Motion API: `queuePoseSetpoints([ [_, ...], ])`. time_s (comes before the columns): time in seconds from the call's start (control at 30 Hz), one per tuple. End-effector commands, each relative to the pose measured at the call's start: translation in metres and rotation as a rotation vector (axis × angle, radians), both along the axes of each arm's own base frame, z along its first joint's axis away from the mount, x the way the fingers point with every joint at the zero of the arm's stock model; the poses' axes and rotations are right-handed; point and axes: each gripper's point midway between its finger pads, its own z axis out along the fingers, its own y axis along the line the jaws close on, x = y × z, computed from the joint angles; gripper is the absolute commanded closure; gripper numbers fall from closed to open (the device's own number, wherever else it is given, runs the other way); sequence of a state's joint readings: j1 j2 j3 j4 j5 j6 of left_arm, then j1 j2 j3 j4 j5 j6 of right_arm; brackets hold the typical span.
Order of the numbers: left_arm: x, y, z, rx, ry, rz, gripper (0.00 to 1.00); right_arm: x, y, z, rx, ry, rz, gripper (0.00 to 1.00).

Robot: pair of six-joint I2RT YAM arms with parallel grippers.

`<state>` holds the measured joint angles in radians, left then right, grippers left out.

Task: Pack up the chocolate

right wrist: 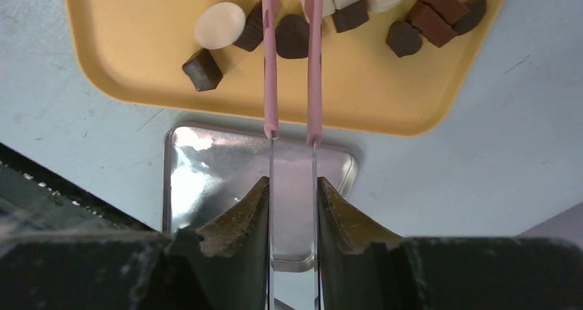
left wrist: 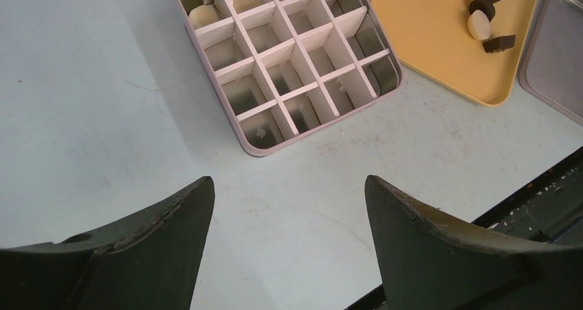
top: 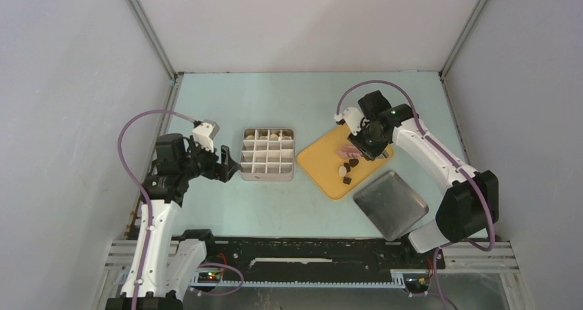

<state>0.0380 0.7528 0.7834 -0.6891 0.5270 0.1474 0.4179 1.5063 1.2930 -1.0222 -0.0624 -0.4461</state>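
The chocolate lies as several cream-white and dark brown pieces on a yellow tray. My right gripper is shut on the clear handles of the pink tongs. Their two arms reach over the tray, with a dark rounded piece between them; the tips run off the top edge. From above, that gripper hangs over the tray's far side. The divided box has cream pieces in its far row. My left gripper is open and empty, just left of the box.
A shiny metal lid lies flat at the tray's near right, under my right wrist. The black rail of the arm bases runs along the near edge. Grey walls enclose the pale blue table on three sides.
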Motion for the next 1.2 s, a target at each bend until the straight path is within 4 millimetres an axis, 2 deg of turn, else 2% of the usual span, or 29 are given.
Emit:
queuePoseSetpoints([
  [0.0, 0.003, 0.000, 0.003, -0.017, -0.019, 0.005, 0.16, 0.022, -0.007, 0.000, -0.005, -0.056, -0.030, 0.71],
  [0.2, 0.003, 0.000, 0.004, -0.016, -0.025, 0.005, 0.16, 0.024, -0.017, -0.015, -0.005, 0.007, -0.063, 0.68],
  [0.47, 0.003, 0.000, 0.004, -0.016, -0.026, 0.007, 0.16, 0.000, -0.020, -0.024, -0.017, 0.122, -0.062, 0.66],
  [0.57, 0.003, 0.000, 0.004, -0.017, -0.027, 0.007, 0.16, -0.007, -0.019, -0.021, -0.009, 0.137, -0.058, 0.70],
  [0.7, 0.003, 0.000, 0.005, -0.017, -0.029, 0.005, 0.16, -0.006, -0.013, -0.011, 0.000, 0.093, -0.044, 0.78],
  [0.83, 0.003, 0.000, 0.005, -0.018, -0.029, 0.006, 0.16, 0.006, 0.006, 0.009, 0.058, -0.027, 0.001, 0.82],
  [0.97, 0.003, 0.000, 0.005, -0.018, -0.031, 0.007, 0.16, 0.020, 0.034, 0.036, 0.133, -0.117, 0.058, 0.83],
  [1.07, 0.003, 0.001, 0.006, -0.016, -0.038, 0.011, 0.16, 0.027, 0.065, 0.057, 0.206, -0.165, 0.124, 0.83],
  [1.17, 0.003, 0.004, 0.007, -0.013, -0.045, 0.027, 0.16, 0.033, 0.104, 0.068, 0.321, -0.149, 0.171, 0.83],
])
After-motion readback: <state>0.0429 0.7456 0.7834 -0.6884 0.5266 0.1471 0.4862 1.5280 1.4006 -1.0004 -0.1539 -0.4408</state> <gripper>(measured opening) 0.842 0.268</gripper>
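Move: The white square chocolate I go for lies about 8 cm to the left of my right hand, 3 cm ahead and 11 cm below, near the tips of the tongs I hold. A second white square sits just beyond it, about 4 cm ahead and 7 cm left of the hand; the dark heart lies 4 cm nearer me than the target and 1 cm to its right. The box is roughly 36 cm left of this hand and 2 cm ahead. From my left hand the target is some 42 cm right and 8 cm ahead. With the tongs still in my right hand, I ease forward and right, sink about 3 cm, then draw back some 2 cm while tilting the wrist, spreading the tongs slightly on the way down. I squeeze them shut on the white square and lift it some 5 cm, swinging about 6 cm left towards the box as the hand's left side rolls up. ##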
